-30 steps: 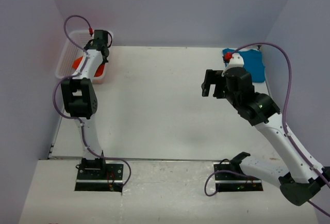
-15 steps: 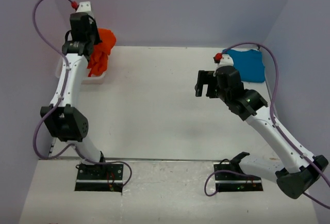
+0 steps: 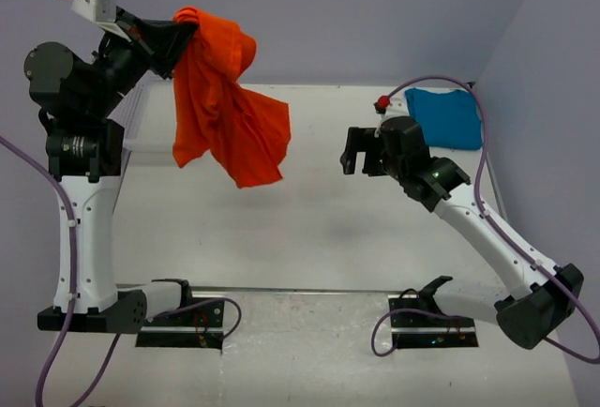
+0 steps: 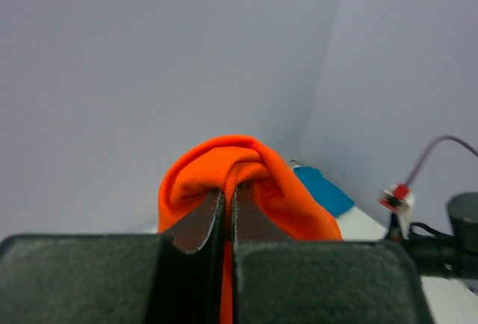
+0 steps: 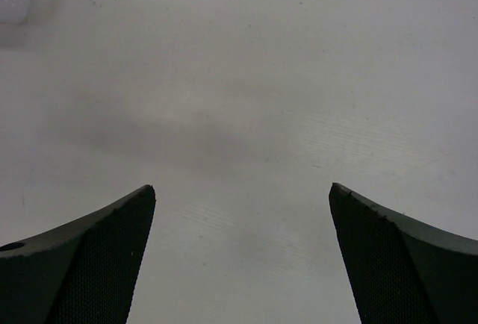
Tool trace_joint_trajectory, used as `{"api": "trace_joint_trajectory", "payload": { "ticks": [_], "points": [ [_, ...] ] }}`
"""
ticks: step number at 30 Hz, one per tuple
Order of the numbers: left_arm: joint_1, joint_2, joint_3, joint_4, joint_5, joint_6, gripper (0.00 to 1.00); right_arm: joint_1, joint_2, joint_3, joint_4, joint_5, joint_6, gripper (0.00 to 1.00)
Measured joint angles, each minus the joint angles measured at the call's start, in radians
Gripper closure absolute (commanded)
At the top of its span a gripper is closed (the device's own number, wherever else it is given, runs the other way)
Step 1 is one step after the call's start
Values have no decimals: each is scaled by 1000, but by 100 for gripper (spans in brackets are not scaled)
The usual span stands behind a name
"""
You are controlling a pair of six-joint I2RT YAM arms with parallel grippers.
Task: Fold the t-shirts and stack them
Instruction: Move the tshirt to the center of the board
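Note:
The orange-red t-shirt (image 3: pixel 225 112) hangs in the air over the left part of the table, bunched and draping down. My left gripper (image 3: pixel 187 27) is raised high and shut on its top fold; in the left wrist view the cloth (image 4: pixel 246 171) bulges over the closed fingertips. The teal-blue t-shirt (image 3: pixel 448 116) lies folded flat at the table's far right corner and shows as a teal patch (image 4: pixel 323 189) in the left wrist view. My right gripper (image 3: pixel 354 159) hovers open over the table's right half, its fingers (image 5: pixel 97 253) wide apart above bare tabletop.
The white mesh basket (image 3: pixel 139 116) stands at the far left, mostly hidden behind the left arm and the hanging shirt. Purple walls close in the table at the back and on both sides. Cables loop from both arms.
My left arm has lifted the orange-red t-shirt out of the basket and swung it up and to the right. My right gripper has drifted slightly left, still open.

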Motion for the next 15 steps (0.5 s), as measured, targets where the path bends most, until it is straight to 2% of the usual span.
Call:
{"api": "trace_joint_trajectory", "payload": {
  "ticks": [3,7,12,15],
  "points": [
    [-39,-22,-36,45,91,-89,100,0,16,0,8,-46,6,1],
    [-114,-27,-134,64,142,-159,100,0,24,-3,31,-132,18,1],
    [-185,-67,-386,65,124,-213,100,2,16,-46,57,-224,32,1],
    [-198,-105,-599,76,81,-224,100,9,13,-80,55,-246,39,1]
  ]
}}
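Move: My left hand already holds the orange t-shirt bunched high up; the center of the board lies about 20 cm to its right, some 3 cm back and 54 cm below. The white bin is roughly 19 cm ahead and 22 cm left of that hand, about 50 cm down. From my open right hand the hanging shirt is about 27 cm left, 2 cm back and 17 cm higher; the folded blue shirt lies 17 cm ahead, 25 cm right and 21 cm lower. Keeping the orange shirt's bunched top pinched shut in my left hand, I carry it to the right about 8 cm, then plunge it some 20 cm down towards the board's center, tipping the fingers about 30 degrees downward and swinging them clockwise. My right hand, fingers wide open, eases about 4 cm left towards the shirt and sinks and draws back slightly. ##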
